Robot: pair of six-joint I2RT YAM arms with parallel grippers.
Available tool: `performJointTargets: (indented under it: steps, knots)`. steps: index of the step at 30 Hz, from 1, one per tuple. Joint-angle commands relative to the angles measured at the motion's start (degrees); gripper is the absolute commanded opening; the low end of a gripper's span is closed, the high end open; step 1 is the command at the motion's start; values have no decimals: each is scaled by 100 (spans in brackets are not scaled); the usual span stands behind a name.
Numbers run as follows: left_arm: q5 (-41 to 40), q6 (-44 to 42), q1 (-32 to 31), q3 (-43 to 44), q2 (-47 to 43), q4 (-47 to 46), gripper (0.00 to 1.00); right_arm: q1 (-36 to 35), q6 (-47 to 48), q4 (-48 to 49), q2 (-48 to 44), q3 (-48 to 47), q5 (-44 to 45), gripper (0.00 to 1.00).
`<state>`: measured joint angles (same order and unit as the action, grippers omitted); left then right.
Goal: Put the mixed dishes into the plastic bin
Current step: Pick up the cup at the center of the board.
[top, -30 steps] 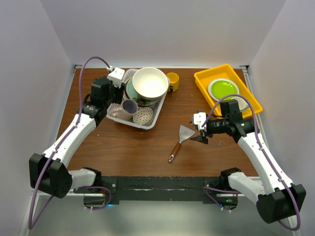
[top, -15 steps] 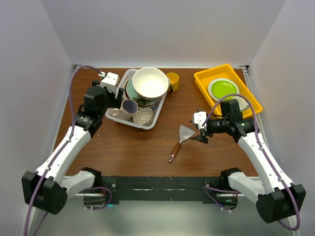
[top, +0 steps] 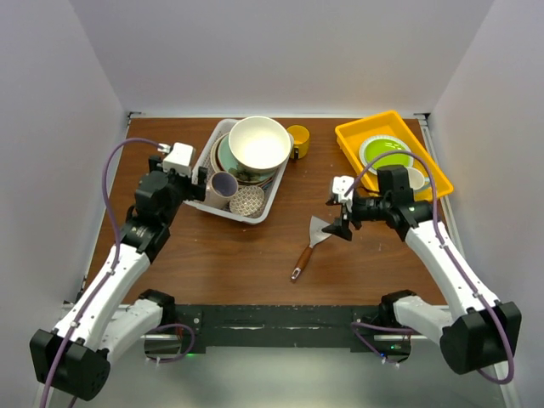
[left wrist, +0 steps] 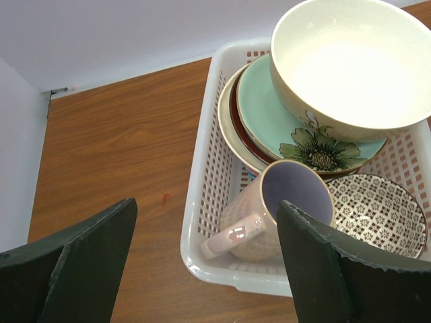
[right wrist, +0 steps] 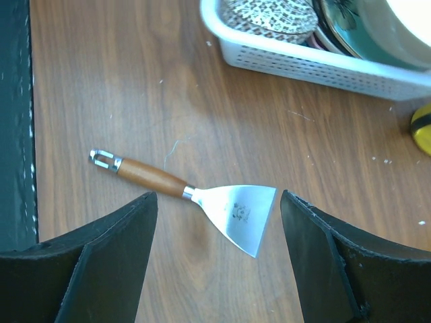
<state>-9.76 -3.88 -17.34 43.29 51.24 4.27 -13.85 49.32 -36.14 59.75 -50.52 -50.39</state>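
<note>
The white plastic bin (top: 255, 219) (left wrist: 195, 222) holds a stack of plates with a pale green one (left wrist: 269, 114) on top. A large cream bowl (top: 258, 143) (left wrist: 350, 60) rests on that stack. A purple-lined mug (top: 223, 184) (left wrist: 283, 208) lies on its side in the bin beside a small patterned bowl (top: 246, 201) (left wrist: 380, 212). A yellow mug (top: 298, 138) stands on the table just right of the bin. My left gripper (top: 195, 189) (left wrist: 205, 222) hangs open and empty over the bin's near-left corner. My right gripper (top: 337, 218) (right wrist: 217, 202) is open above the spatula's blade.
A wooden-handled metal spatula (top: 310, 242) (right wrist: 236, 208) lies on the table right of the bin. A yellow tray (top: 357, 140) at the back right holds a lime-green plate (top: 385, 153). White walls close the table's back and sides.
My left arm has drawn back from the bin's far-left side to its near-left corner, its jaws opening wider. My right gripper has shifted slightly back over the spatula.
</note>
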Motion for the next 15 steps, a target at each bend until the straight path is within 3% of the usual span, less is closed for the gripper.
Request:
performJointTargets:
  steps: [1, 9, 15]
  knots:
    - [18, 159, 29, -233, -290, -339, 90, 14, -1413, 1011, 353, -404, 170, 77]
    - [-52, 177, 29, -444, -685, -541, 90, 14, -2900, 1653, 1897, -1653, 679, 77]
    - [-149, 186, 29, -558, -906, -612, 90, 14, -4525, 2302, 2927, -2628, 1934, 77]
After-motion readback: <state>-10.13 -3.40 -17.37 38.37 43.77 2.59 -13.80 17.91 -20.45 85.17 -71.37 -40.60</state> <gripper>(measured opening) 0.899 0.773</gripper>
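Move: The yellow cup at the back edge of the board is about 23 cm ahead of the right hand, 8 cm to its left and 14 cm below. The bin's middle lies some 15 cm to the left of the cup and 7 cm nearer; the spatula blade is roughly 2 cm back and 2 cm left of the hand. From the left hand, the cup is about 11 cm ahead and 29 cm right. Right hand speeds forward about 14 cm towards the yellow cup, rising slightly, open, wrist swinging some 20 degrees clockwise. ##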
